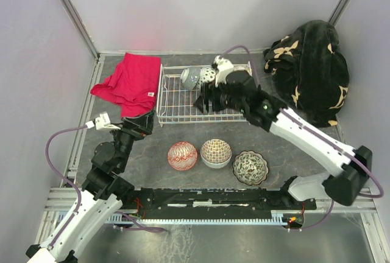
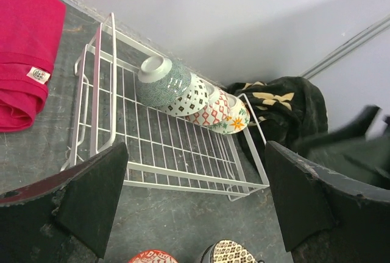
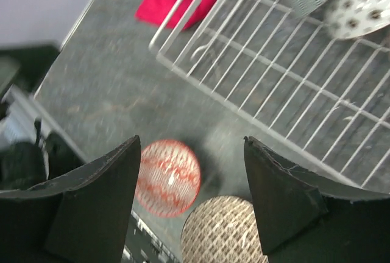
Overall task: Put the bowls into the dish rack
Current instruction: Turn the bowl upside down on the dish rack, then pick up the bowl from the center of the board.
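Note:
The white wire dish rack point(image 1: 173, 101) stands at the back centre. Several bowls lean on edge in a row along its back: a teal bowl point(image 2: 164, 83), a white diamond-patterned one point(image 2: 194, 97), a red lattice one point(image 2: 213, 109) and a floral orange one point(image 2: 234, 119). Three bowls sit upright on the table in front: a red bowl point(image 1: 183, 155), a brown lattice bowl point(image 1: 216, 152) and a floral bowl point(image 1: 250, 167). My right gripper point(image 1: 203, 102) hangs open and empty over the rack's front. My left gripper point(image 1: 143, 121) is open and empty, just left of the rack's front corner.
A red cloth point(image 1: 130, 83) lies left of the rack. A black floral blanket point(image 1: 311, 71) is heaped at the back right. Grey walls close off the back and sides. The arms' black base rail point(image 1: 213, 199) runs along the near edge.

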You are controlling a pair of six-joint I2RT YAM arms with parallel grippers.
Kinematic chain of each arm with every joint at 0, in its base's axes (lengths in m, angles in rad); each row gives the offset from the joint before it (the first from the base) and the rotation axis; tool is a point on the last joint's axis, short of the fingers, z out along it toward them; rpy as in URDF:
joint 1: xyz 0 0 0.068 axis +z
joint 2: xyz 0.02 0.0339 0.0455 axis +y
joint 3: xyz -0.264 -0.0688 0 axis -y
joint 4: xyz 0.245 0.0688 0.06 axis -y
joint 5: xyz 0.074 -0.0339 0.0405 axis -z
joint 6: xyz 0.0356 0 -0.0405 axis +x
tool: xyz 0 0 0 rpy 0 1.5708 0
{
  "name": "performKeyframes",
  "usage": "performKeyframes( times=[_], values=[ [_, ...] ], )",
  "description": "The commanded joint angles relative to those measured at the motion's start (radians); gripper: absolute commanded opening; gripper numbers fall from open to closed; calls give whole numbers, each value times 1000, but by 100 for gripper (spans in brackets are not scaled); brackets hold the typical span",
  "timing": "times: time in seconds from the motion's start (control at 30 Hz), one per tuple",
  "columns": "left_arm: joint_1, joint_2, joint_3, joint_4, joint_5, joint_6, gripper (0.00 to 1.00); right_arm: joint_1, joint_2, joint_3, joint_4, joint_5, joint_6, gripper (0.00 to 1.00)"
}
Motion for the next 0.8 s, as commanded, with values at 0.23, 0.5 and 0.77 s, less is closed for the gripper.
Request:
performKeyframes(
  times=[0.23, 0.5, 0.77],
  values=[
    [-2, 37, 27, 37, 31, 43, 99, 219, -240, -244, -114, 78, -104, 69],
    [-2, 42, 20, 47, 29, 47, 99, 274, -204, -227, -253, 127, -100, 57],
    [-3, 51, 21, 50, 29, 50, 99, 382, -323, -303, -410, 313, -26, 51]
  ],
)
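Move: The right hand, empty, has the checkered bowl about 10 cm back, 3 cm to its right and some 22 cm below. The red-patterned bowl stands level with that one, about 11 cm to its left; the dark-patterned bowl is roughly 6 cm nearer the base and 12 cm to its right. The green bowl on the dish rack lies about 17 cm ahead, 4 cm left and 15 cm below the hand. From the left hand the checkered bowl is about level, 21 cm right and 21 cm down. Heading for the checkered bowl, the empty right hand pulls back from the dish rack about 14 cm, fast at first and then slower, sinking about 9 cm and drifting right. The wrist turns counter-clockwise and rolls its left side down some 25 degrees, tipping the fingers steeper while they close partway; they touch nothing yet. ##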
